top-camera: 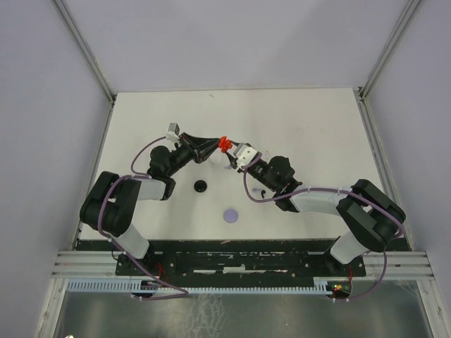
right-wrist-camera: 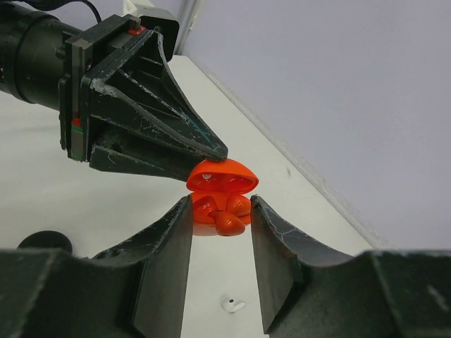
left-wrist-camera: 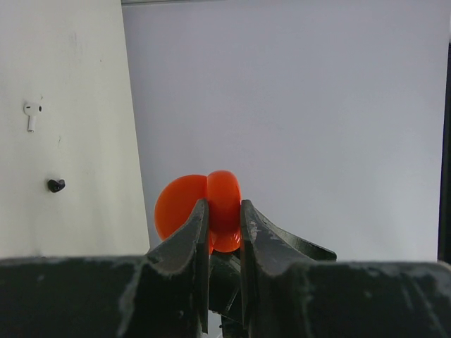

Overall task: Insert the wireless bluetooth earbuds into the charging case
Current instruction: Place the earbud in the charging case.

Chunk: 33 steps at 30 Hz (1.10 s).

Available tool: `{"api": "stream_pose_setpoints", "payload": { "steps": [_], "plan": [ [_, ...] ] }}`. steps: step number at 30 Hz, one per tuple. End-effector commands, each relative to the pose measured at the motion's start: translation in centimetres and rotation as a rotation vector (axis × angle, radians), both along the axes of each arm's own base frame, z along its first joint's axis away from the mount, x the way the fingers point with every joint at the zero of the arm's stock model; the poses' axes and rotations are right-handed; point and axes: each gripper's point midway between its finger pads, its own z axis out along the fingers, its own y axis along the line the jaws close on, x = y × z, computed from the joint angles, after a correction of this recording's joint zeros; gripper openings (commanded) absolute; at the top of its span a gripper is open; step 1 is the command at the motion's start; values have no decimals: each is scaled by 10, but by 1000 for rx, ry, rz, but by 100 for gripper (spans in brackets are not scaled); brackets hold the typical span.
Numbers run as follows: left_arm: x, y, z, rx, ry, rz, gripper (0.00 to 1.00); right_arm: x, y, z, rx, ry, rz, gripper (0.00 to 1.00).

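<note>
My left gripper (top-camera: 213,145) is shut on a red charging case (top-camera: 224,143) and holds it above the table. In the left wrist view the fingers (left-wrist-camera: 197,232) pinch the case (left-wrist-camera: 224,201). In the right wrist view the case's lid (right-wrist-camera: 220,176) stands open, with red earbuds (right-wrist-camera: 206,207) in the base. One red bud (right-wrist-camera: 229,223) sticks out at the front. My right gripper (right-wrist-camera: 220,208) is open, its jaws on either side of the case's front without touching it. A white earbud (right-wrist-camera: 232,305) lies on the table below.
A black disc (top-camera: 201,186) and a lavender disc (top-camera: 230,215) lie on the white table (top-camera: 303,127) near the arms. The left wrist view shows a white earbud (left-wrist-camera: 32,113) and a small black bud (left-wrist-camera: 56,185) on the table. Grey walls enclose the table.
</note>
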Motion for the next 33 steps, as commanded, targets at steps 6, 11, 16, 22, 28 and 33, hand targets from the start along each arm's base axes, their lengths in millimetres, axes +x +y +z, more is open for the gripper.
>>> {"api": "stream_pose_setpoints", "payload": {
  "steps": [6, 11, 16, 22, 28, 33],
  "plan": [
    [6, -2, 16, -59, -44, 1, 3, 5, -32, 83, 226, -35, -153, 58],
    [6, -2, 14, -59, -41, 2, 3, 13, -71, 86, 259, 97, -348, 66],
    [4, -1, 18, -67, -52, 1, 3, 22, -100, 54, 133, 407, -585, 70],
    [-2, -2, 24, -69, -69, -16, 3, 32, -101, 21, 40, 574, -593, 78],
    [-12, -3, 30, -60, -88, -48, 3, 39, -87, 9, 60, 730, -442, 86],
    [-17, -5, 30, -36, -95, -68, 3, 40, -69, -3, -30, 804, -365, 99]
  ]
}}
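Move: The charging case with both orange earbuds in it sits right at the half-open right fingertips, about 1 cm ahead and 2 cm left, at their height. Some 17 cm below it on the table, from the right hand: the white disc lies about 2 cm ahead and 5 cm left, a white earbud 5 cm ahead and 4 cm right, a purple earbud 1 cm back, not off to either side. From the left hand the case is about 2 cm ahead and 2 cm right, held in its fingers. The charging case stays pinched in the left hand, nearly still, while the right hand draws off it to the right, about 10 cm, and some 5 cm forward. It arcs up about 8 cm, then sinks back to slightly below its starting height. The wrist tips down some 40 degrees and swings clockwise as the already parted fingers spread almost fully. ##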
